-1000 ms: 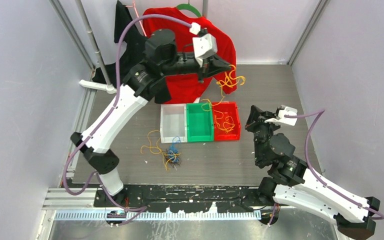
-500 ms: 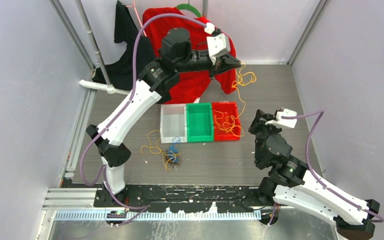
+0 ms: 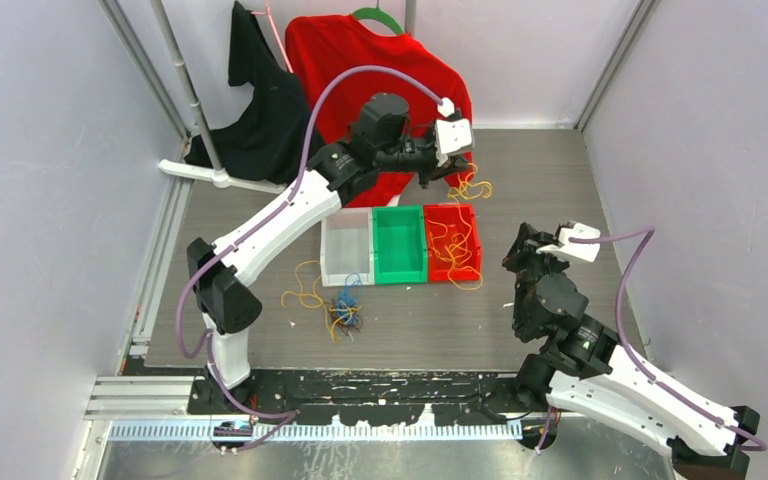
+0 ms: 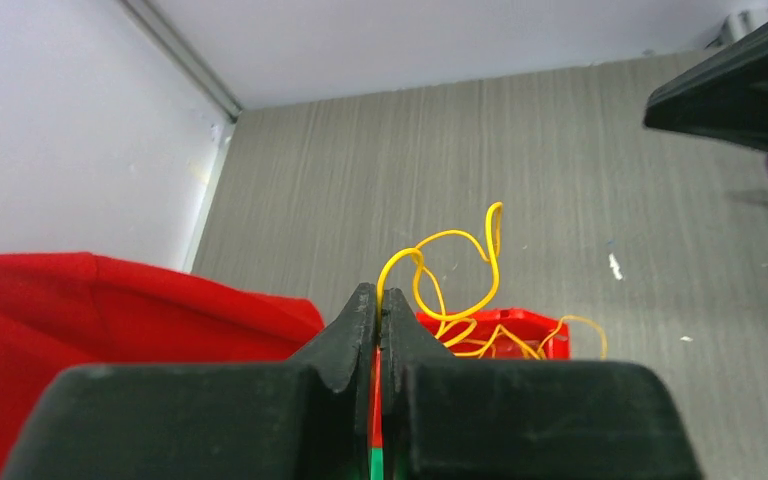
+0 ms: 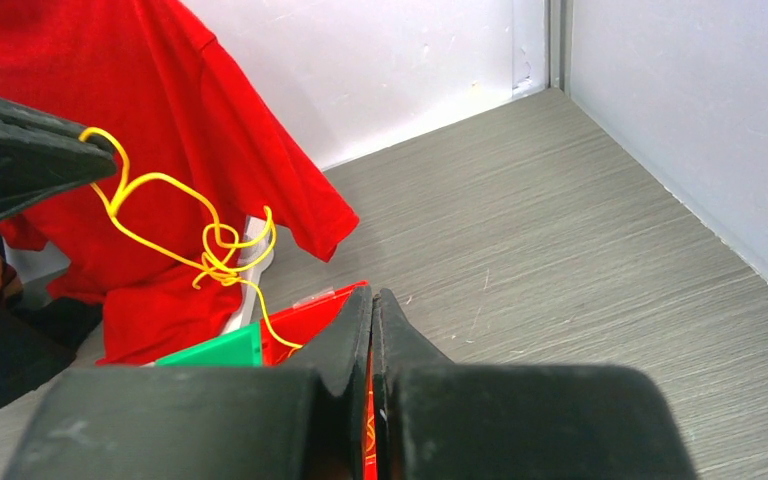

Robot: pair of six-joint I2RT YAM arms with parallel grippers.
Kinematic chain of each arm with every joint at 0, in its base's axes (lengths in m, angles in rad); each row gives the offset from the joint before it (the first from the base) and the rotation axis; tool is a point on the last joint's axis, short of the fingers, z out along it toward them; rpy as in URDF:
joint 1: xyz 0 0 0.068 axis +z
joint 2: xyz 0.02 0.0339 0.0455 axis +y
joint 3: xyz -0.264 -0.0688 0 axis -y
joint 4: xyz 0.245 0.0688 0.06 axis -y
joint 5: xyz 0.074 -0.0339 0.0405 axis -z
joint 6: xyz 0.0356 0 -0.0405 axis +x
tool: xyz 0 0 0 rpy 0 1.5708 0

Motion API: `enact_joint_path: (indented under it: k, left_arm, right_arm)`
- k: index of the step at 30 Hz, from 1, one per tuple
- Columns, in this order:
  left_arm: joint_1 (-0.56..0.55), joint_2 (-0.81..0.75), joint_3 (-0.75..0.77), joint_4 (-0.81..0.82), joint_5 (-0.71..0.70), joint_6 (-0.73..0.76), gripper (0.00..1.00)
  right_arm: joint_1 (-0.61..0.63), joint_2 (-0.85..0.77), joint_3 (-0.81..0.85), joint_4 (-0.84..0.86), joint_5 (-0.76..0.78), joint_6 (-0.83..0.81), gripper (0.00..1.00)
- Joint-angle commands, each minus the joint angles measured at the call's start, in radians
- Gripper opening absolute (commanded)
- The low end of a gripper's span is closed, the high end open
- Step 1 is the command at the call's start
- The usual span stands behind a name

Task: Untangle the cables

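Observation:
My left gripper point(image 3: 457, 168) hangs above the far end of the red bin point(image 3: 472, 222), shut on a yellow cable point(image 3: 468, 187) whose loops trail down into that bin. In the left wrist view the jaws point(image 4: 380, 296) are pressed together with the yellow cable point(image 4: 402, 253) coming out of the tips. A tangle of orange, blue and dark cables point(image 3: 343, 312) lies on the table in front of the bins. My right gripper point(image 3: 522, 244) stands right of the red bin, shut and empty point(image 5: 372, 297). From there the hanging cable's knot point(image 5: 218, 245) shows.
A clear bin point(image 3: 346, 262) and a green bin point(image 3: 400, 270) stand side by side left of the red one. A red shirt point(image 3: 360, 60) and a black cloth point(image 3: 260, 110) hang at the back by a metal stand point(image 3: 195, 110). Walls close in both sides.
My left gripper has come down and forward toward the red bin, lowering the yellow cable into it. The right arm has shifted slightly to the right.

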Motion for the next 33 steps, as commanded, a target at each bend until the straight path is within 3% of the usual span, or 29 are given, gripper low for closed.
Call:
enact_joint_path:
  k: [1, 10, 16, 24, 25, 28, 30, 33]
  left_arm:
    - [-0.005, -0.011, -0.033, 0.030, -0.093, 0.119, 0.00]
    - [-0.054, 0.083, -0.125, -0.041, -0.268, 0.246, 0.00]
    - [-0.081, 0.165, -0.124, -0.122, -0.278, 0.259, 0.00]
    - [-0.098, 0.243, -0.087, -0.252, -0.230, 0.150, 0.00]
    - [-0.099, 0.257, -0.068, -0.265, -0.245, 0.145, 0.02]
    - [-0.097, 0.300, -0.003, -0.315, -0.307, 0.152, 0.43]
    - [-0.084, 0.309, 0.029, -0.336, -0.319, 0.158, 0.53]
    - [-0.034, 0.292, 0.067, -0.375, -0.241, 0.129, 0.61]
  right_arm:
    - [-0.009, 0.017, 0.014, -0.011, 0.028, 0.039, 0.03]
    - [-0.026, 0.036, 0.028, -0.088, 0.026, 0.107, 0.02]
    - [-0.036, 0.025, 0.036, -0.147, 0.042, 0.148, 0.02]
    - [-0.045, 0.017, 0.047, -0.201, 0.045, 0.189, 0.01]
    - [-0.047, 0.020, 0.048, -0.209, 0.039, 0.197, 0.01]
    - [-0.052, 0.040, 0.053, -0.238, 0.006, 0.227, 0.02]
    - [-0.061, 0.056, 0.057, -0.268, -0.016, 0.258, 0.02]
    - [-0.077, 0.075, 0.060, -0.310, -0.079, 0.315, 0.03]
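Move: The left hand, already holding the yellow cable, has the red bin about 31 cm below it, roughly 1 cm ahead and 2 cm to the right. The green bin sits beside the red one, some 9 cm left of the hand; the tangled cables lie about 20 cm left and 13 cm back. From the right hand the red bin is about 10 cm ahead, 12 cm left and 25 cm below. Left hand sinks some 25 cm towards red bin, tips fingers downward, releases the cable; right lowers about 4 cm. ##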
